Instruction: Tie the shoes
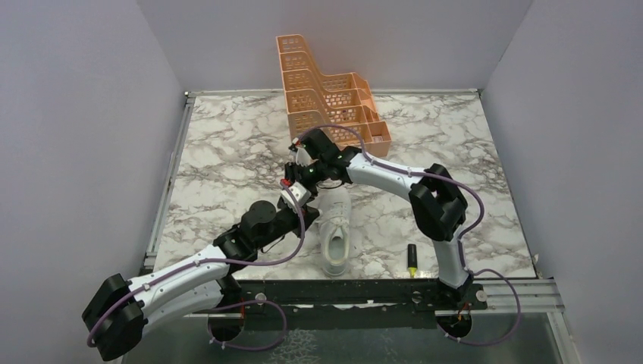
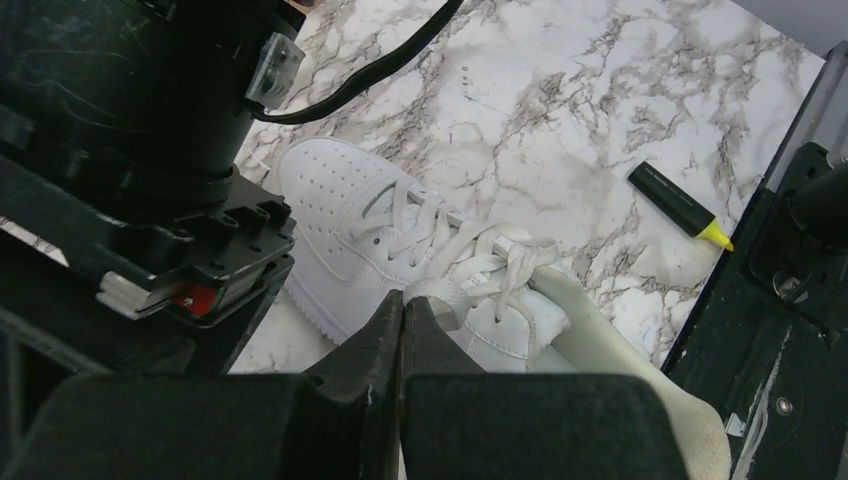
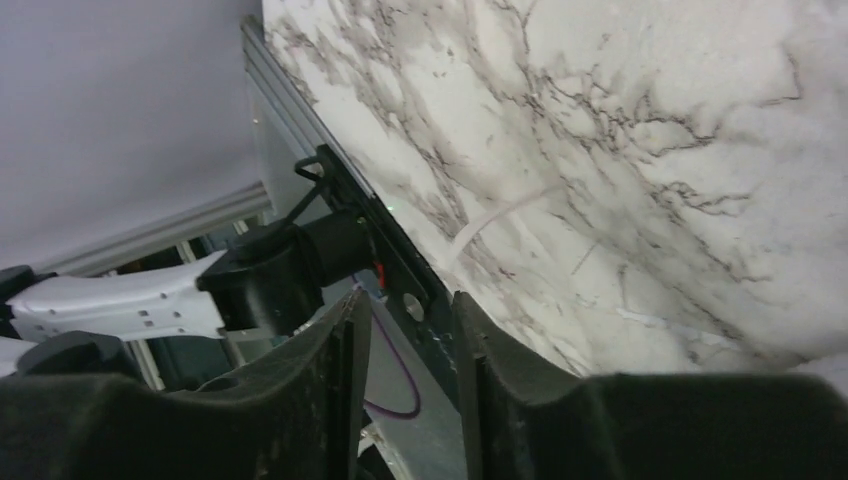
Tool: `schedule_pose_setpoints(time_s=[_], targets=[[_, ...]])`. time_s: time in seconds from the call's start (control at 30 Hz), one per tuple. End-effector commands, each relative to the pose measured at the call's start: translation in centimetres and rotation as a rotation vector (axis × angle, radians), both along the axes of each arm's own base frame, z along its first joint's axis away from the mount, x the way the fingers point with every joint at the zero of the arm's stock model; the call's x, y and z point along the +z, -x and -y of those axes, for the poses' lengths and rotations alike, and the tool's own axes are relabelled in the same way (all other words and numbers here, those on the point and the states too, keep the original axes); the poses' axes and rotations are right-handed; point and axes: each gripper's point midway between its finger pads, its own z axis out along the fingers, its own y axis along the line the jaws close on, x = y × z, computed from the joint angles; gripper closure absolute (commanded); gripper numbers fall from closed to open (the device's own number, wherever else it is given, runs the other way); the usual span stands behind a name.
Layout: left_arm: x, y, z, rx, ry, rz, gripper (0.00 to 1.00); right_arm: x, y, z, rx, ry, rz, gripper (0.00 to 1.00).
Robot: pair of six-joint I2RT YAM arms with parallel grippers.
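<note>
The white sneaker (image 1: pixel 335 236) lies on the marble table, toe toward the back edge. It also shows in the left wrist view (image 2: pixel 345 215), with its laces (image 2: pixel 455 245) loosely crossed. My left gripper (image 1: pixel 306 203) is above the shoe's laces. In its wrist view the left gripper (image 2: pixel 404 303) is shut on a loop of white lace (image 2: pixel 445 293). My right gripper (image 1: pixel 297 176) hovers just above and left of the shoe. In its wrist view the right gripper (image 3: pixel 405 312) is open and empty, above the table.
An orange tiered rack (image 1: pixel 326 98) stands at the back centre. A black and yellow highlighter (image 1: pixel 412 259) lies right of the shoe, near the front edge, and shows in the left wrist view (image 2: pixel 680 205). A pale insert (image 2: pixel 620 350) sticks out of the shoe's opening.
</note>
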Motion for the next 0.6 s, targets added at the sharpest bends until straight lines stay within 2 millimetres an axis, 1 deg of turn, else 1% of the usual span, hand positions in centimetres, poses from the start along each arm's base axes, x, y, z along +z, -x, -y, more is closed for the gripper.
schedule_pose_setpoints(time_s=[0.0,0.07,0.13,0.17,0.2,0.27,0.33,0.37,0.4,0.47,0.53,0.57], targets=[[1.2,-0.3,-0.1,0.017,0.049,0.028,1.00,1.4,-1.6,1.5,-0.008,0.017,-0.017,0.51],[1.1,-0.4,-0.1,0.030,0.053,0.017,1.00,2.7,-3.5,3.4,-0.022,0.011,0.031,0.45],[1.3,-0.7,-0.2,0.054,0.061,0.011,1.00,4.0,-5.0,6.0,-0.041,0.033,0.102,0.40],[1.4,-0.9,-0.2,0.060,0.063,0.007,1.00,4.7,-5.5,7.7,-0.047,0.045,0.134,0.38],[1.3,-1.0,-0.1,0.064,0.059,-0.002,1.00,4.7,-5.5,9.5,-0.045,0.061,0.149,0.38],[0.9,-1.5,0.1,0.075,0.042,-0.034,1.00,5.2,-5.4,12.4,-0.019,0.057,0.253,0.38],[0.6,-1.8,0.6,0.057,0.033,-0.068,1.00,5.5,-4.8,14.7,0.057,0.082,0.467,0.38],[0.3,-2.0,0.7,0.047,0.030,-0.090,1.00,5.3,-4.1,15.4,0.100,0.074,0.557,0.38],[0.3,-2.2,1.0,0.031,0.031,-0.109,1.00,5.8,-3.2,15.6,0.147,0.039,0.656,0.38],[-0.1,-2.4,1.4,-0.011,0.038,-0.164,1.00,5.7,-1.1,15.9,0.260,-0.008,0.870,0.38],[-0.3,-3.0,1.4,-0.044,0.046,-0.214,1.00,6.5,0.9,15.6,0.339,-0.075,1.065,0.37],[-0.4,-3.2,1.4,-0.061,0.048,-0.235,1.00,7.2,1.9,15.5,0.364,-0.135,1.149,0.37]])
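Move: The shoe's lacing, which the right hand heads back over, lies about 11 cm to its right, 3 cm back and 5 cm below. The toe is also 11 cm right, 3 cm ahead and lower; the foot opening is 11 cm right and 11 cm back. The lace loop in the left fingers is about 4 cm right and 2 cm back. From the left hand, the lacing is some 6 cm right, 1 cm back and 7 cm below. The lace loop stays pinched in the shut left fingers, carried about 3 cm forward and slightly down late on. The right hand, its fingers already parting beside it, opens much wider, swings forward around the loop and then back while crossing rightward over the shoe, some 16 cm in all, rising and rolling roughly 40 degrees. ##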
